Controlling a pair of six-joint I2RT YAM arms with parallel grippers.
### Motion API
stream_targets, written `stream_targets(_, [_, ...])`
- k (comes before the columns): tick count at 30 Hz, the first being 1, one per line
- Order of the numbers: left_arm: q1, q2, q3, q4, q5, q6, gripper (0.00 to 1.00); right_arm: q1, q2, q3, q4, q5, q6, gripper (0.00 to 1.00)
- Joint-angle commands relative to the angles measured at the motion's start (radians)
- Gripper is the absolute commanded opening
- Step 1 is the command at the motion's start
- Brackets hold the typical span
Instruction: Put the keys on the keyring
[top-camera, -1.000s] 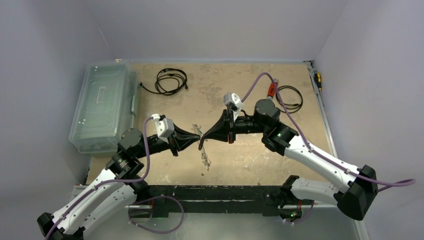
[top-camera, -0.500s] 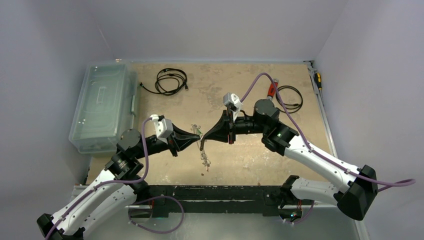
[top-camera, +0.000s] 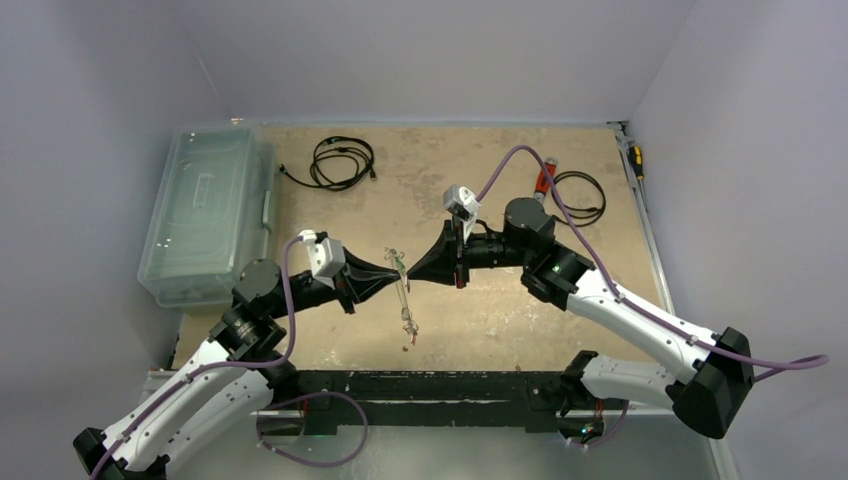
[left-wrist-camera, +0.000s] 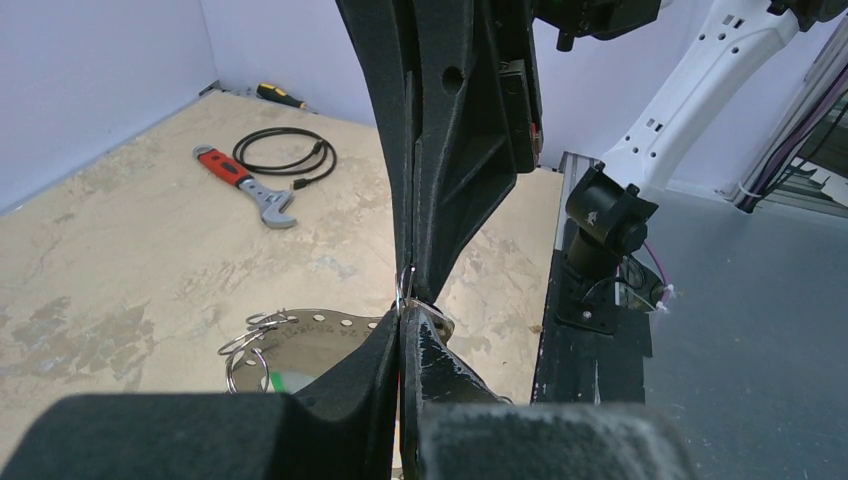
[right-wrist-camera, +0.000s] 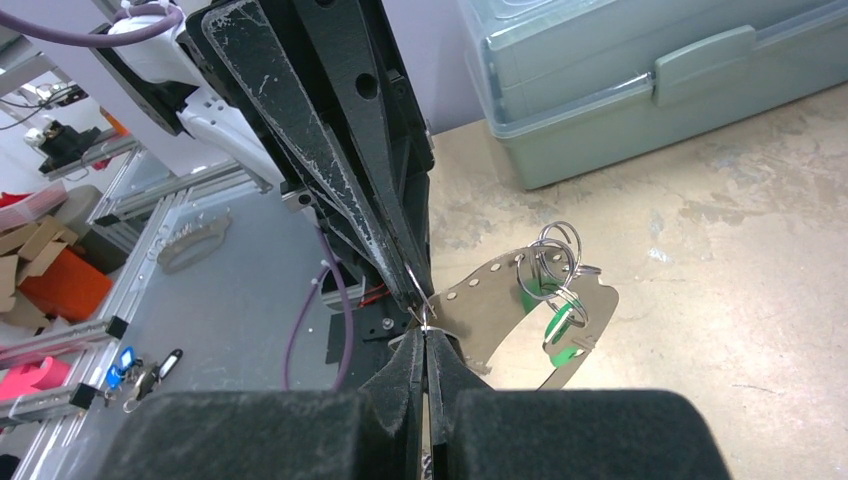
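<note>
The keyring (top-camera: 403, 300) is held off the table between both arms and looks like a thin slanted line in the top view. In the wrist views it is a flat grey hoop (left-wrist-camera: 320, 325) (right-wrist-camera: 490, 290) with small holes. Keys hang from it on split rings (right-wrist-camera: 555, 255), one with a green tag (right-wrist-camera: 565, 328) (left-wrist-camera: 290, 381). My left gripper (top-camera: 399, 273) (left-wrist-camera: 400, 310) and right gripper (top-camera: 411, 272) (right-wrist-camera: 425, 330) meet tip to tip, both shut on the hoop's rim. A small wire ring (right-wrist-camera: 418, 298) sticks out where the tips meet.
A clear lidded box (top-camera: 205, 210) stands at the left edge. A black cable coil (top-camera: 343, 162) lies at the back. A red-handled wrench (top-camera: 543, 178) and a second coil (top-camera: 582, 197) lie back right. A screwdriver (top-camera: 636, 155) is by the right wall.
The keyring still reads as one straight line between the tips. Both arms have barely moved. The grips are unchanged.
</note>
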Motion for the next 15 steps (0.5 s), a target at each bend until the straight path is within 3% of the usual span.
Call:
stream_targets(1, [-0.007, -0.015, 0.005, 0.072, 0.007, 0.0, 0.0, -0.004, 0.006, 0.047, 0.026, -0.019, 0.013, 0.0])
stream_targets(8, [-0.006, -0.015, 0.007, 0.072, 0.007, 0.0, 0.0, -0.004, 0.005, 0.038, 0.023, -0.021, -0.003, 0.0])
stream_targets(15, [-0.006, -0.014, 0.007, 0.072, 0.008, 0.0, 0.0, -0.004, -0.012, 0.038, 0.023, -0.02, -0.038, 0.36])
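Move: The right fingers are still closed on the edge of the small ring, about 1 cm to their left at the same height. The left hand pinches that ring from the other side, the ring lying about 1 cm to its right. From the right hand, the keyring's middle is some 4 cm back, 1 cm left and 4 cm lower; the green-tagged keys about 3 cm ahead, 2 cm left, 2 cm lower; the red-tagged key roughly 10 cm back, straight in line, 6 cm below. Staying practically in place, the right hand opens its fingers late on to a bit over a quarter of their range, letting go of the small ring without backing off. The left hand holds still, closed, and keeps its pinch on the ring and with it the hanging keyring. ##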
